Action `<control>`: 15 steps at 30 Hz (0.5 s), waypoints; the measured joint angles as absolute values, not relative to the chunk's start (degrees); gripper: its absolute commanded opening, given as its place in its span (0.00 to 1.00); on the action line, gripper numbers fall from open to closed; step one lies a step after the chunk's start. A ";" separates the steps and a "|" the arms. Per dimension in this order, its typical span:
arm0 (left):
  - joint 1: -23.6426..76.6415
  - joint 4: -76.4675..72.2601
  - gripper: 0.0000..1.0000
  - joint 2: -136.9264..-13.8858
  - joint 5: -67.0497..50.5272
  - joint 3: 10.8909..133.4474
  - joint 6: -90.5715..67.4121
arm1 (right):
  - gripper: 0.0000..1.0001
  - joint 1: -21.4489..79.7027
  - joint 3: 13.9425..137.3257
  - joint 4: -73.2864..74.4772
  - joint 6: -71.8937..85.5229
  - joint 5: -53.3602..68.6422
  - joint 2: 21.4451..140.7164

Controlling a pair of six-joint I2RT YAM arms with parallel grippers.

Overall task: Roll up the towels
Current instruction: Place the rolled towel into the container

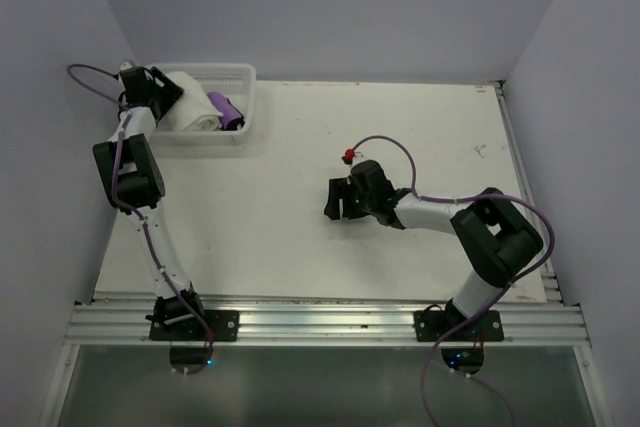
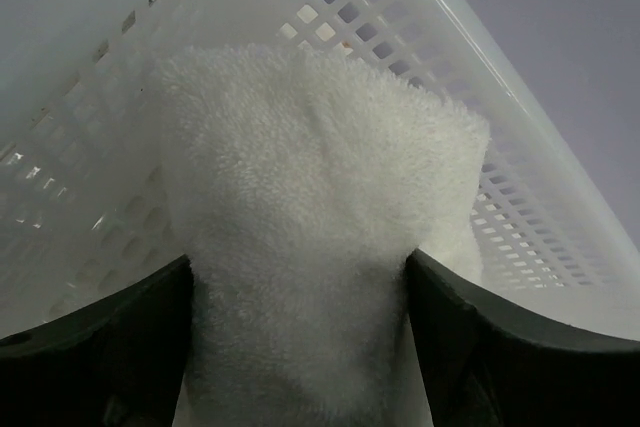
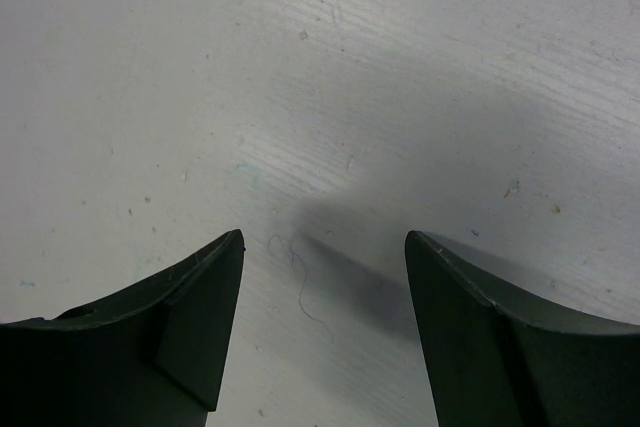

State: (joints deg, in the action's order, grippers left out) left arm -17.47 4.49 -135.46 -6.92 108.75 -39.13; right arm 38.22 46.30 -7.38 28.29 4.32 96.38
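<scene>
The fluffy white towel (image 1: 190, 107) lies bunched in the white mesh basket (image 1: 215, 69) at the table's far left. The small purple towel (image 1: 232, 112) lies rolled beside it on its right, inside the same basket. My left gripper (image 1: 165, 95) reaches into the basket from the left. In the left wrist view the white towel (image 2: 320, 197) fills the gap between the two dark fingers (image 2: 120, 337) but the left gripper (image 2: 300, 282) is opening around it. My right gripper (image 1: 338, 202) hovers open and empty over the bare table near the middle; it also shows in the right wrist view (image 3: 323, 247).
The basket wall (image 2: 480, 77) rises right behind the white towel. A small red tag (image 1: 348, 156) hangs on the right arm's purple cable. The bare white tabletop (image 1: 300, 137) lies between the basket and the right arm, with a loose thread (image 3: 300, 282) under the right gripper.
</scene>
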 measured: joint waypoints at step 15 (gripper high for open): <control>-17.47 9.72 1.00 -132.88 -5.65 112.33 -34.94 | 0.74 38.22 46.33 -3.31 28.21 4.23 94.59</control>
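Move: The rolled white towel already lies in the container, straddled by the left fingers near its far-left end; its middle is about 7 cm right of the left hand, 3 cm back and 4 cm below. The container's middle sits some 9 cm right and 4 cm back, the purple roll roughly 17 cm right and 6 cm back, both slightly lower than the hand. From the right hand the white towel is about 28 cm ahead and 39 cm left. The white towel is let go: the left fingers, already parting at its sides, spread to fully open. Only after staying nearly in place does the left hand lift off, climbing about 3.5 cm straight up over the container's far-left part while the wrist rolls a few degrees. ##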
